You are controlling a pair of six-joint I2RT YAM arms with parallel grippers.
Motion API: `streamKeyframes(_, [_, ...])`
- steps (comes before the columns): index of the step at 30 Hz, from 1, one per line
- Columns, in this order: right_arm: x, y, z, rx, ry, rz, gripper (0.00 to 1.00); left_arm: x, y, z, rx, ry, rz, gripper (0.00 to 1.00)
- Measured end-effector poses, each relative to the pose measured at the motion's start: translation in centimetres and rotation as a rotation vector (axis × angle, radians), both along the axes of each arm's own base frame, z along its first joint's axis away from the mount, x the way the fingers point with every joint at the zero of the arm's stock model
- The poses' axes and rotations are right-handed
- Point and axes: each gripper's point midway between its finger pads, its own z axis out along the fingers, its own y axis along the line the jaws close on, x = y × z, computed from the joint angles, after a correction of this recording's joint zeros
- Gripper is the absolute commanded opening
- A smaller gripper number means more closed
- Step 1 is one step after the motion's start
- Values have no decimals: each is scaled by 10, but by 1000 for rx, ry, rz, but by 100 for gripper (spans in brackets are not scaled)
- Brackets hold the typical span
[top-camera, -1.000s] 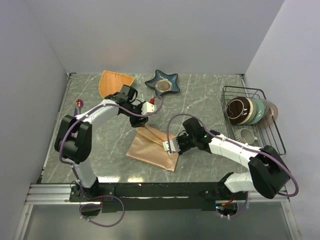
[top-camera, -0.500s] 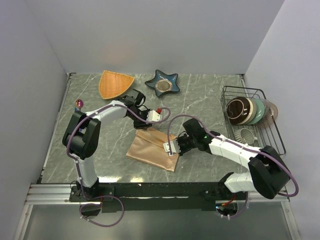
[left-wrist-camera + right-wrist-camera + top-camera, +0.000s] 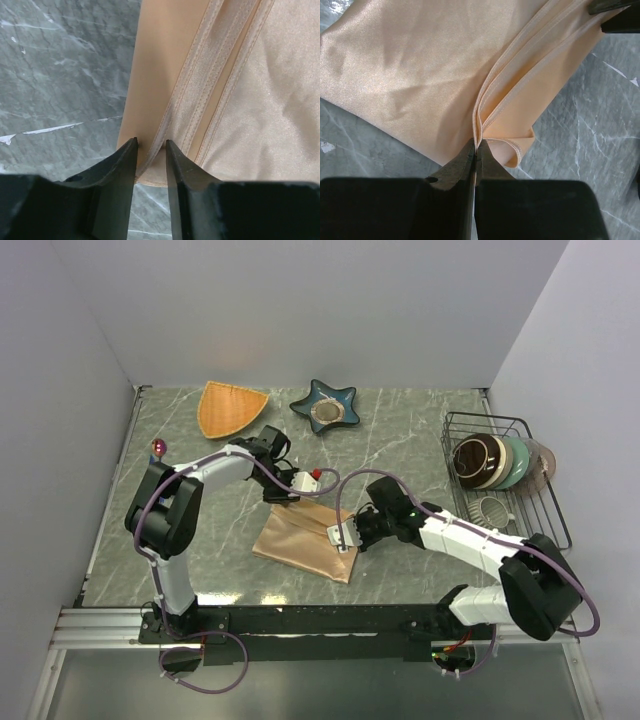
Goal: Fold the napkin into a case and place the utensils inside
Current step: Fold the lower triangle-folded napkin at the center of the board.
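Note:
The peach-orange napkin (image 3: 300,540) lies folded on the marble table, its hemmed edges stacked in layers (image 3: 240,100). My left gripper (image 3: 291,492) is at the napkin's far corner. Its jaws (image 3: 151,146) stand a little apart, astride one hemmed edge without pinching it. My right gripper (image 3: 346,534) is at the napkin's right side, shut on the gathered hems (image 3: 476,145) and lifting them slightly off the napkin (image 3: 420,75). One of the utensils, a purple-pink spoon (image 3: 157,448), lies at the table's far left edge.
An orange fan-shaped dish (image 3: 230,407) and a blue star-shaped dish (image 3: 325,405) sit at the back. A black wire rack (image 3: 500,475) with bowls and a cup stands at the right. Walls close in the left, back and right sides.
My left gripper has moved down to the napkin's far corner, and its jaws have narrowed. The right gripper has held its pinch in place.

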Motion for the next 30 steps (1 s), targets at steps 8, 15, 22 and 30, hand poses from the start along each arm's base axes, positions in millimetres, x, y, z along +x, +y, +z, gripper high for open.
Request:
streamKeyframes(8, [-3, -1, 5, 12, -20, 16, 0, -5, 4, 0, 6, -3, -4, 1])
streamKeyframes(15, [-9, -2, 8, 20, -25, 28, 0, -20, 10, 16, 5, -8, -9, 1])
streamKeyframes(22, [-22, -1, -5, -7, 4, 57, 0, -47, 19, -1, 50, 58, -3, 1])
streamKeyframes(30, [-16, -8, -36, -99, 16, 41, 0, -59, 23, -17, 91, 93, 50, 6])
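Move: The napkin's far-left corner, with its hem, lies practically between my open left fingertips, about 1 cm below them. From my left hand the near-left corner is about 11 cm back and 6 cm left; the star dish is some 22 cm ahead and 10 cm right, the basket 22 cm ahead and 12 cm left. My right hand still holds the hem's other end, with the napkin's near-right corner roughly 10 cm back, 1 cm left and 4 cm below. I shut my left fingers on the napkin's hem at its far-left corner, then draw it back about 6 cm towards the near edge and a little left, rising slightly before sinking to end just lower than I began. My right hand keeps its pinch, lifts a touch, eases back about 2 cm and then lowers its end nearly 4 cm towards the table. ##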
